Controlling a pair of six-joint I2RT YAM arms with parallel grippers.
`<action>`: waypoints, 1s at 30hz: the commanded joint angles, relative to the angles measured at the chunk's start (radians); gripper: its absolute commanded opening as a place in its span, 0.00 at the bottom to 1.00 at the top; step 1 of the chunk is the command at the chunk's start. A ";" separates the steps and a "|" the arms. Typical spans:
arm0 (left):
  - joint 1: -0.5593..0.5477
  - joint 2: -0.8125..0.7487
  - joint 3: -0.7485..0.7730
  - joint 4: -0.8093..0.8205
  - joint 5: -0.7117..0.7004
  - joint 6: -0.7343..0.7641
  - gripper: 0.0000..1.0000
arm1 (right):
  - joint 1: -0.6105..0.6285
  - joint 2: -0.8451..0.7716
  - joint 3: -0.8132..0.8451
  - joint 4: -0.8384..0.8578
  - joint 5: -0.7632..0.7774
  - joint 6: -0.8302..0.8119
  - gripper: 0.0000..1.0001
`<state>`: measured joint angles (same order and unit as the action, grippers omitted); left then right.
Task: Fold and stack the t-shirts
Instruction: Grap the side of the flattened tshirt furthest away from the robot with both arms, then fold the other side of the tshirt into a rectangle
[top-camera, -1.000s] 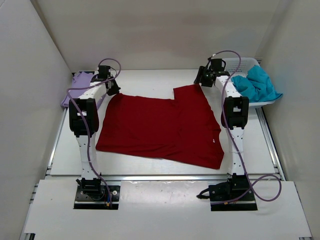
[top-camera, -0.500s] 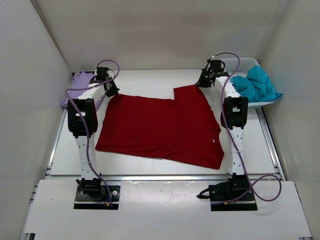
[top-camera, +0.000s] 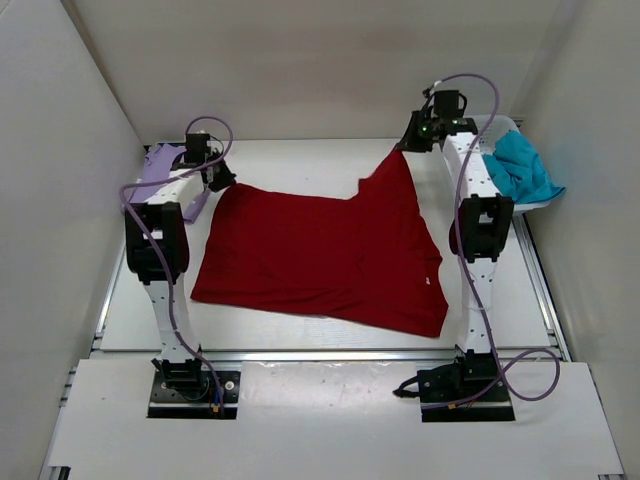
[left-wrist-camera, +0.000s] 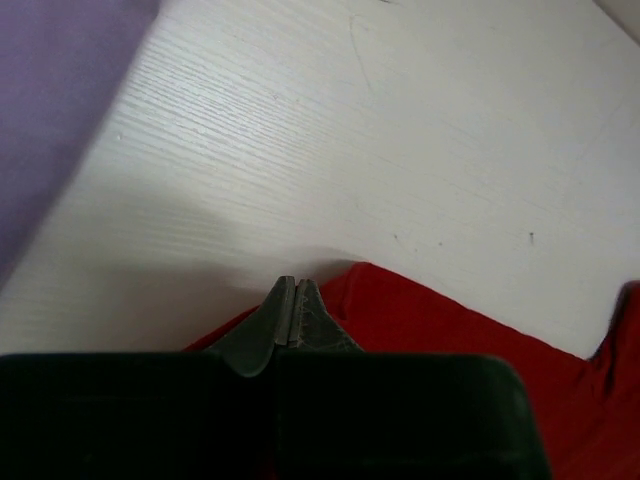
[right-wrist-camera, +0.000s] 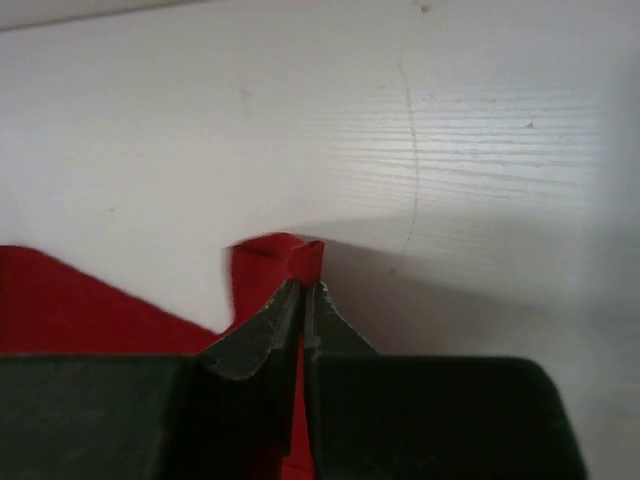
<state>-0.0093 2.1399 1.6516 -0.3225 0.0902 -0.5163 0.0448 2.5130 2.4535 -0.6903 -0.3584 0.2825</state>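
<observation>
The deep red t-shirt (top-camera: 320, 250) lies spread over the middle of the table. My left gripper (top-camera: 222, 181) is low at its far left corner, jaws shut on the red cloth (left-wrist-camera: 450, 330), which shows on both sides of the left gripper's tips (left-wrist-camera: 292, 285). My right gripper (top-camera: 404, 147) is shut on the far right corner and holds it up off the table; a red fold (right-wrist-camera: 285, 258) sticks out past the right gripper's tips (right-wrist-camera: 303, 287). The lavender t-shirt (top-camera: 155, 170) lies folded at the far left. The teal t-shirt (top-camera: 515, 165) is bunched in the basket.
A white lattice basket (top-camera: 508, 124) stands at the far right corner behind the right arm. White walls close in the table on the left, back and right. Lavender cloth (left-wrist-camera: 50, 100) fills the left wrist view's upper left.
The right gripper closed on the red shirt's far right corner and rose, pulling that corner up into a peak. The left arm shifted slightly left, still shut.
</observation>
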 joint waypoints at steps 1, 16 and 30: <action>0.008 -0.112 -0.038 0.068 0.051 -0.044 0.00 | -0.017 -0.169 0.010 -0.058 -0.024 -0.031 0.00; 0.060 -0.227 -0.225 0.109 0.094 -0.057 0.00 | 0.052 -0.615 -0.754 0.126 0.081 -0.052 0.00; 0.104 -0.344 -0.329 0.099 0.106 -0.033 0.00 | 0.058 -1.028 -1.301 0.417 0.133 0.083 0.00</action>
<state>0.0822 1.8870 1.3430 -0.2356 0.1852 -0.5663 0.0902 1.6169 1.2091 -0.4282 -0.2596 0.3161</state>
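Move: Both hands already hold the red t-shirt's far side. The t-shirt's near right corner lies some 51 cm back, 6 cm right and 10 cm below the right hand; its near left corner lies about 35 cm back, 7 cm left and 5 cm below the left hand. The basket is 22 cm right and 2 cm back of the right hand; the folded purple t-shirt is 16 cm left and 4 cm ahead of the left. Right hand rises, then sweeps its pinched corner about 22 cm back; left, still pinching, draws back 6 cm. ##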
